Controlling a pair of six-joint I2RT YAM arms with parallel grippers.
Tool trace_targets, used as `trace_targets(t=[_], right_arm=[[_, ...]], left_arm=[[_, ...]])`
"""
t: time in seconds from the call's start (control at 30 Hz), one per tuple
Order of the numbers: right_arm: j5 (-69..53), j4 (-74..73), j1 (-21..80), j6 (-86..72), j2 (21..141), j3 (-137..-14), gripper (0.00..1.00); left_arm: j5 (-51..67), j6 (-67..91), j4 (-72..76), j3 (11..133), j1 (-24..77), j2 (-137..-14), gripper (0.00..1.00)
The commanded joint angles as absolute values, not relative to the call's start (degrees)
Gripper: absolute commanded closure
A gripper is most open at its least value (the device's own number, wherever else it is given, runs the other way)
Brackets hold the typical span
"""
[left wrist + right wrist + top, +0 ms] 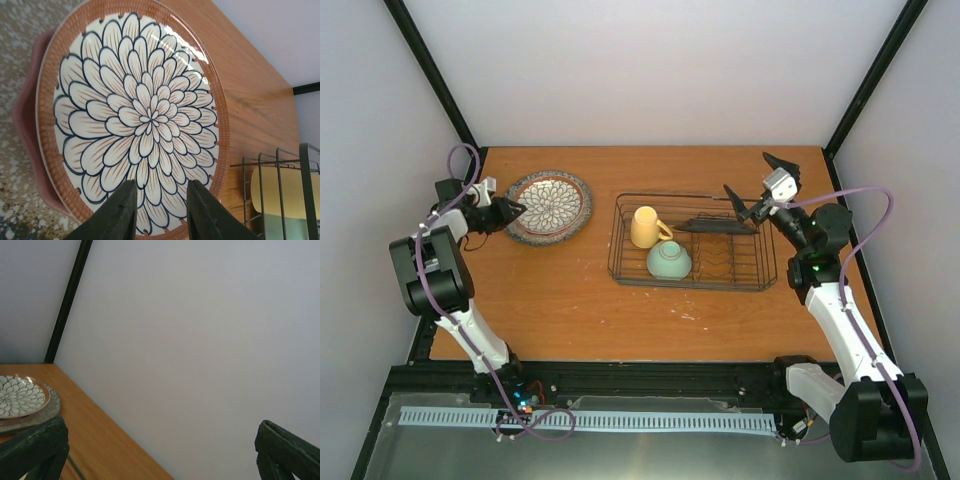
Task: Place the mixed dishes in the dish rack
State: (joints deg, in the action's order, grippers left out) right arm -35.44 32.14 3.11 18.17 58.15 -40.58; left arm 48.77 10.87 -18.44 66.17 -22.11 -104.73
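Observation:
The brown petal-patterned plate (552, 202) lies on the pink plate atop a speckled grey plate at the table's back left. My left gripper (516, 212) reaches over their left rim. In the left wrist view its fingers (120, 210) hover over the petal plate (145, 115), jaws a narrow gap apart with nothing between them. The pink plate (30, 115) shows beneath. The black dish rack (760, 262) holds the yellow mug (644, 227), the upturned mint bowl (668, 260) and a dark-rimmed plate (718, 226) lying tilted. My right gripper (757, 182) hangs wide open above the rack's right end.
Black frame posts rise at the back corners, with white walls close behind. The right wrist view faces the back wall, with the stacked plates (17, 396) far left. The rack's wires (280, 165) and the mug (280, 192) edge the left wrist view.

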Motion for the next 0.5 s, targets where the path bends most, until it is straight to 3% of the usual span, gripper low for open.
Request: trace_targets(t=[0.0, 0.27, 0.47], right_arm=[[-35.3, 27.0, 3.5, 20.2, 56.6, -39.2, 0.00], [-38.0, 8.1, 3.6, 14.6, 49.6, -42.3, 0.00], [-30.7, -9.1, 3.8, 2.6, 42.4, -42.8, 0.00]], left_arm=[[46.3, 10.5, -17.1, 68.2, -22.3, -102.2, 0.71], [45.8, 10.9, -15.9, 65.6, -22.3, -101.0, 0.72], [48.0, 13.1, -13.6, 64.5, -22.3, -101.2, 0.72]])
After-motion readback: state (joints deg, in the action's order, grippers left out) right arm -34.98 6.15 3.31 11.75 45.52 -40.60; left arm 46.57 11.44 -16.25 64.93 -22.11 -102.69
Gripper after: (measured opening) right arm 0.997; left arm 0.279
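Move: The patterned plate on top of the stack is centred about 8 cm right and 3 cm ahead of the left hand, some 5 cm below it. From the right hand it lies roughly 52 cm left, 13 cm ahead and 32 cm lower. The black-rimmed plate in the rack is 6 cm ahead, 3 cm left and 25 cm below the right hand. The yellow mug is about 22 cm left and 5 cm ahead, the green bowl 16 cm left and 3 cm back, both some 30 cm below. The black-rimmed plate, already released, is left standing in the rack while the empty right hand above it first sinks some 3 cm, then draws back about 4 cm towards the robot. Its wide-open fingers tip downward by some 15 degrees. At the patterned plate's left rim the left hand all but stays in place, its partly open fingers unchanged. ##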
